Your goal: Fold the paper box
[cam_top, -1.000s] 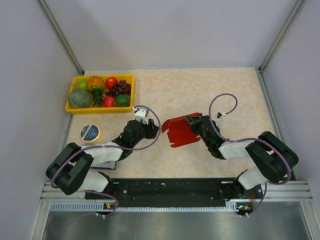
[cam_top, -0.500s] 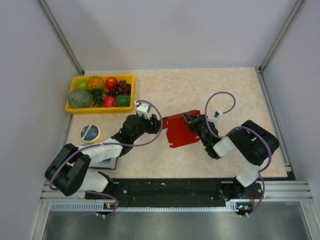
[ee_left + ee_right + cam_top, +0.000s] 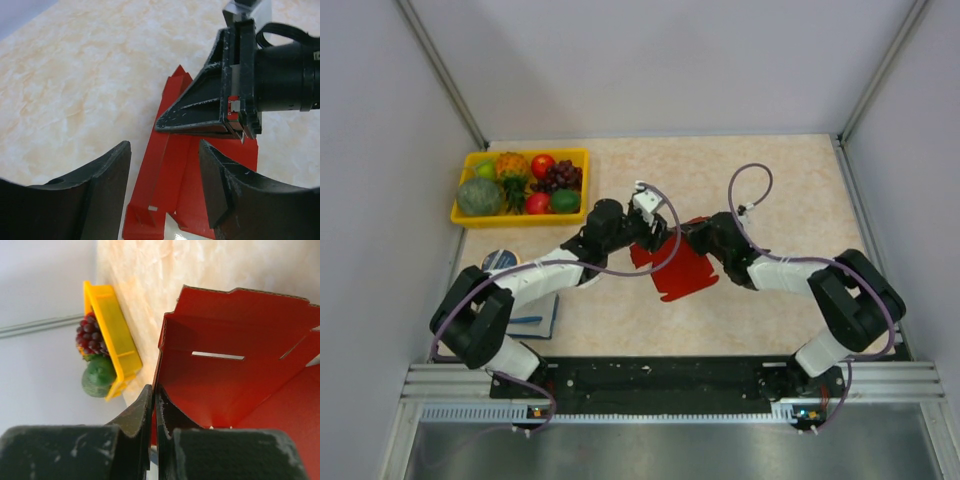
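The red paper box (image 3: 678, 270) lies partly folded in the middle of the table, one slotted panel (image 3: 235, 365) standing up. My right gripper (image 3: 692, 238) is shut on the edge of that raised panel; in the right wrist view its jaws (image 3: 154, 405) pinch the thin red card. My left gripper (image 3: 650, 235) is at the box's left side, facing the right one. In the left wrist view it (image 3: 165, 185) is open, its fingers (image 3: 95, 195) astride a folded red strip (image 3: 160, 165) without touching it, and the right gripper (image 3: 200, 117) shows just beyond.
A yellow tray (image 3: 520, 217) of toy fruit stands at the back left, seen too in the right wrist view as the yellow tray (image 3: 112, 335). A round blue-topped tin (image 3: 500, 262) and a blue notebook (image 3: 538, 318) lie near the left arm.
My left arm has swung right and forward to the box's left edge, and its jaws have opened wider. The right gripper has shifted the box slightly left while staying shut on it.
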`<action>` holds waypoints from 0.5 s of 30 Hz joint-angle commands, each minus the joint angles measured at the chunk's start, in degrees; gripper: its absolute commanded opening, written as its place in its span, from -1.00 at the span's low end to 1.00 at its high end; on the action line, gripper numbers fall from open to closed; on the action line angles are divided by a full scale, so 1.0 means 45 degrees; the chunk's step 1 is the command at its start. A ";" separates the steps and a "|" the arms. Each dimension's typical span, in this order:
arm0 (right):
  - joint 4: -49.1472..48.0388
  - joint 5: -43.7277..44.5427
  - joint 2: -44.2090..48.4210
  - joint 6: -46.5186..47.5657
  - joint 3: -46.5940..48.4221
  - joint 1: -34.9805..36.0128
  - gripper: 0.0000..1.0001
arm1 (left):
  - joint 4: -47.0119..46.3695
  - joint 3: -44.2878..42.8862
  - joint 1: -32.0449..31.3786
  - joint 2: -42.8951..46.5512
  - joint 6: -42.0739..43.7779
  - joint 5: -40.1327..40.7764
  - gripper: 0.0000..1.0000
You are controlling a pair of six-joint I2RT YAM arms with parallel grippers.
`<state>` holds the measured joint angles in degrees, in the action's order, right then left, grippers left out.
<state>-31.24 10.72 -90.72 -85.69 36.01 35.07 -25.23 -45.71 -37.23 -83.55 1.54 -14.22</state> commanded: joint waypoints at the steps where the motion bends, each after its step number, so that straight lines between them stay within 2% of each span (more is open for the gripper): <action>1: 0.6159 -0.0625 0.0861 0.0155 0.1001 0.0058 -1.00 | 0.1112 -0.1284 -0.0416 -0.1196 0.1883 -0.1137 0.22; 4: 0.7408 -0.0721 0.1097 0.0486 0.1567 -0.0039 -1.00 | 0.1544 -0.1579 -0.0592 -0.1569 0.2372 -0.1042 0.21; 7: 0.7646 -0.1541 0.1019 0.0586 0.1802 -0.0234 -0.99 | 0.1448 -0.1599 -0.0593 -0.1804 0.2431 -0.0727 0.20; 15: 0.7958 -0.2148 0.1506 0.0780 0.2056 -0.0352 -0.96 | 0.2243 -0.1501 -0.0593 -0.2117 0.2724 -0.2658 0.21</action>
<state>0.27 2.66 -86.61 -84.99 42.57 34.20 -17.04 -50.68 -39.86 -92.62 12.08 -19.92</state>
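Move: The left hand, open and empty, has the box's far wall about 8 cm below it, roughly 2 cm ahead and 2 cm to the right. The left flap is some 4 cm left, 1 cm back and 9 cm below. For the right hand, which holds the far wall, the wall's middle is about 1 cm back, 2 cm left and 1 cm below; the large panel is about 6 cm back, straight in line and 5 cm lower. Back and down together the right hand draws the box by its still-pinched far wall, about 5 cm back and 4 cm lower, fingers tipping some 20 degrees further down. The left hand sinks about 6 cm and shifts a little right, towards that wall beside the right fingers, rolling left side up and turning slightly clockwise, its fingers staying open. ##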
